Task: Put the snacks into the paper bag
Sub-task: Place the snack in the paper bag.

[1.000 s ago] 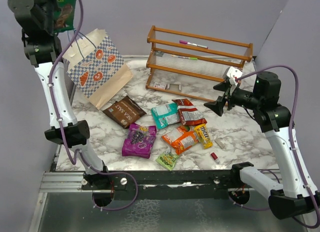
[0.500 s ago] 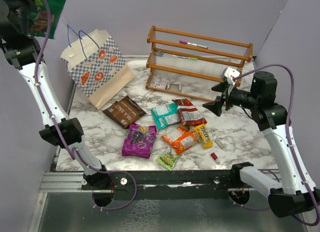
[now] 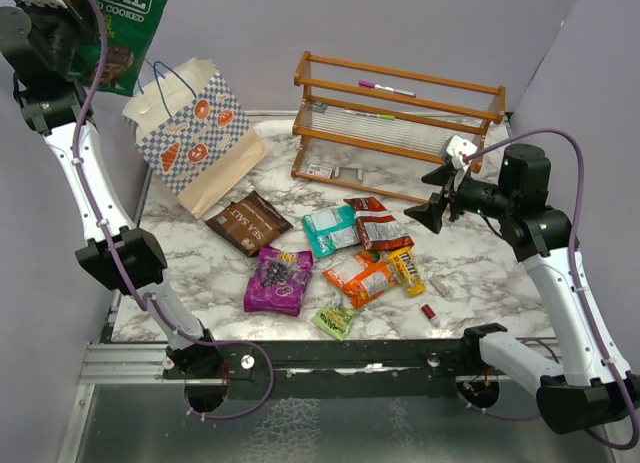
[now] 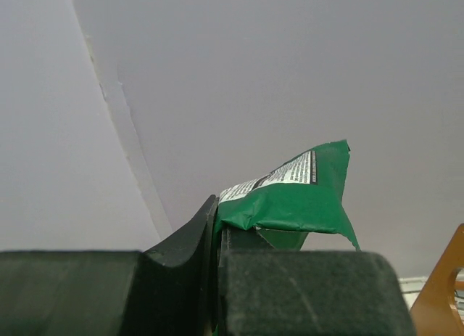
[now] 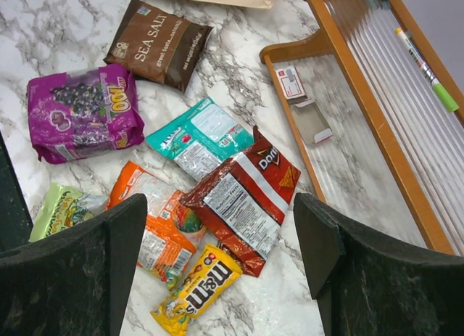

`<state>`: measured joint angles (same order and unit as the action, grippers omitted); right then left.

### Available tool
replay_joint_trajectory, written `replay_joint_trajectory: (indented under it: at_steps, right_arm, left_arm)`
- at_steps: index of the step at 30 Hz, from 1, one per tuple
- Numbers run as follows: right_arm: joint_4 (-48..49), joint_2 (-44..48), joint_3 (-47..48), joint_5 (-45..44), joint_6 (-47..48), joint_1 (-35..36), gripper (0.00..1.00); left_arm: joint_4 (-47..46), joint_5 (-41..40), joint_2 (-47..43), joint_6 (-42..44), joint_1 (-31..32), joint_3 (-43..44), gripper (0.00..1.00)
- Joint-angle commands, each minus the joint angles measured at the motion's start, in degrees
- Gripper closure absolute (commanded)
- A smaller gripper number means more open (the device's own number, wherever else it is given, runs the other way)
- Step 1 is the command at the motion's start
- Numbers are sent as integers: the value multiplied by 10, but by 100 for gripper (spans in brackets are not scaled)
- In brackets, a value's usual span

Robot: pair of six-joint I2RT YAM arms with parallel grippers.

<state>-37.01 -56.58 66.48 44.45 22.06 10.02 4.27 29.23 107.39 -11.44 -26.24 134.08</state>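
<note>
My left gripper (image 3: 78,11) is high at the far left, above and left of the paper bag (image 3: 195,133), and shut on the large green packet (image 3: 125,38). The left wrist view shows the jaws pinching that green packet (image 4: 290,198) against the grey wall. The checked bag leans with its mouth up. On the marble lie the brown (image 3: 248,221), purple (image 3: 279,280), teal (image 3: 330,229), red (image 3: 378,223), orange (image 3: 360,276), yellow (image 3: 406,271) and light-green (image 3: 335,318) snacks. My right gripper (image 3: 437,198) hovers open and empty above the red packet (image 5: 243,198) and the yellow packet (image 5: 197,289).
A wooden rack (image 3: 400,123) with markers on it stands at the back right. A tiny red cylinder (image 3: 428,311) and a small beige stick (image 3: 438,283) lie near the front right. Grey walls close in on the left and back.
My left gripper swung left with the green packet, then came back to the right with the packet hanging lower. The bag shifted slightly. The right arm stayed almost still.
</note>
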Motion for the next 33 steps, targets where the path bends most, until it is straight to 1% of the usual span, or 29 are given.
replay_joint_trajectory:
  at_steps: [1,6,15,18,26,29,33]
  right_arm:
    - [20,4,-8,11,-7,-3,18]
    - [20,1,-11,7,-7,-3,18]
    - [21,3,-15,3,-7,-3,18]
    - [23,7,-20,2,-7,-3,18]
    - [24,16,-27,-1,-7,-4,17]
    - [26,18,-31,-1,-6,-4,17]
    - [25,19,-30,-1,-7,-4,17]
  left_arm:
    - [-60,45,0,-36,0,-13,100]
    - [-62,65,3,-48,10,-46,100]
    - [-95,86,-18,-95,39,-144,100]
    - [-108,90,-34,-113,49,-189,100]
    - [-161,109,-67,-207,65,-299,100]
    - [-182,111,-95,-230,72,-359,100]
    - [-193,111,-146,-239,79,-428,100]
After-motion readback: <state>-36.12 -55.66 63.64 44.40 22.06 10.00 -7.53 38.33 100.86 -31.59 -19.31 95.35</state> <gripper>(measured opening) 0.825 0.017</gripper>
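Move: The left hand already holds the green snack pouch high up; the paper bag's middle is about 10 cm ahead of it, 11 cm to its right and some 38 cm below. Flat on the table, some 56 cm below this hand, lie the brown pouch, about 14 cm back and 25 cm right, and the purple pouch, 28 cm back and 31 cm right. From the right hand, the paper bag is about 35 cm ahead, 49 cm left and 14 cm lower. Keeping its pinch, the left hand swings the green pouch 20 cm down and rightward to the bag, levelling its fingers. ##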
